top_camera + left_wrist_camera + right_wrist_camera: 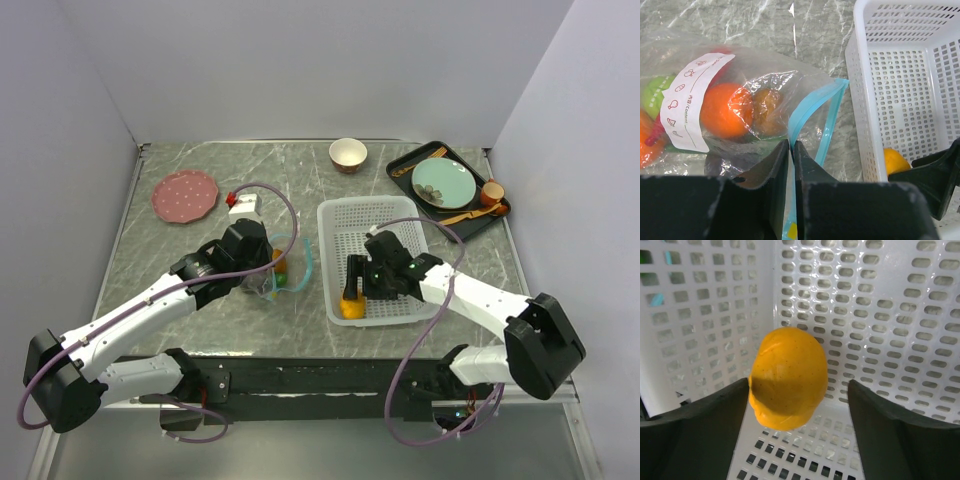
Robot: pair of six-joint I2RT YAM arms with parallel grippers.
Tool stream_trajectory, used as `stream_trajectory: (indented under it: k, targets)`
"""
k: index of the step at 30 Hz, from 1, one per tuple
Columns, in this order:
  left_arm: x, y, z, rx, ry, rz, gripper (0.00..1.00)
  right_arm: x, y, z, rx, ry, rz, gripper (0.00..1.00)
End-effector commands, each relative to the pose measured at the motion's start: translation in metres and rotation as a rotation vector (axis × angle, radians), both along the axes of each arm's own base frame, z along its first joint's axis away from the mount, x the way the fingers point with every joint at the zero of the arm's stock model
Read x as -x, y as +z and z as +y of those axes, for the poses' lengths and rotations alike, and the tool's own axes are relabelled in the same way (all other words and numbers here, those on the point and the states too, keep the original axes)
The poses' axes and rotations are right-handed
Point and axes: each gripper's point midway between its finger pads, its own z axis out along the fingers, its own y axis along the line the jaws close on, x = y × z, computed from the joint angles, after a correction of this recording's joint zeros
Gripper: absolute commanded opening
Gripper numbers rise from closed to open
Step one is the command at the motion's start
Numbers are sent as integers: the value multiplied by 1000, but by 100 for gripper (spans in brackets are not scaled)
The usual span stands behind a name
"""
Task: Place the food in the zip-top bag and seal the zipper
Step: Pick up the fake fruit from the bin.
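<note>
The zip-top bag (740,75) lies on the marble table left of the white basket, mouth toward the basket. Inside it I see an orange (722,111), a brown kiwi (767,111), a green apple (654,92) and a red chili (655,132). The teal zipper (812,102) gapes in a loop. My left gripper (791,146) is shut on the near lip of that strip. In the basket's near left corner lies the yellow fruit (787,377). My right gripper (799,385) stands open around it, the left finger against the fruit and the right finger apart from it.
The white mesh basket (325,215) sits mid-table, close beside the bag (288,262). A pink plate (185,195) lies back left and a small bowl (347,153) at the back. A black tray (404,164) at back right holds a teal plate (444,183), wooden spoons and a brown cup (491,191).
</note>
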Motion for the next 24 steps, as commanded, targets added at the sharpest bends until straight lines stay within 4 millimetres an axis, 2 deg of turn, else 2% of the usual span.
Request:
stream_trajectory:
  k: [1, 2, 5, 7, 11, 16, 17, 19, 22, 24]
  targets:
    - [-6, 21, -8, 51, -7, -48, 15, -9, 11, 8, 11, 39, -20, 77]
    - [-7, 22, -8, 52, -7, -50, 15, -11, 12, 10, 12, 38, -21, 70]
    - [-7, 23, -7, 44, -3, -52, 15, -15, 8, 10, 30, 19, -10, 58]
    - [-7, 23, -6, 45, -3, -54, 15, -20, 7, 10, 38, 3, -18, 54]
    - [-6, 21, -6, 46, -3, -50, 15, -36, 21, 11, 41, -43, -77, 49]
    - [-6, 19, -7, 43, -5, -43, 15, -68, 43, 3, 93, -144, -188, 47]
    - [-7, 21, -8, 45, -5, -47, 15, -76, 44, -6, 139, -188, -220, 47]
    - [-7, 21, -8, 47, -7, -47, 15, -87, 45, -8, 159, -218, -252, 48]
    - [-7, 23, -9, 49, -12, -50, 15, -104, 49, -6, 187, -229, -279, 52]
    - [-7, 23, -8, 44, -8, -47, 15, -108, 40, -2, 205, -215, -265, 55]
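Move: The yellow fake fruit sits between the right hand's open fingers, roughly 1 cm left of the hand point, level fore and aft, and about 1 cm below. The bin's middle lies some 9 cm ahead and 6 cm right of the right hand; the bag's blue mouth about 14 cm left and 6 cm ahead. From the left hand, the fruit is roughly 20 cm right, 10 cm back and 10 cm lower. The right fingers close on the yellow fruit, then carry it about 8 cm forward and some 3 cm up. ##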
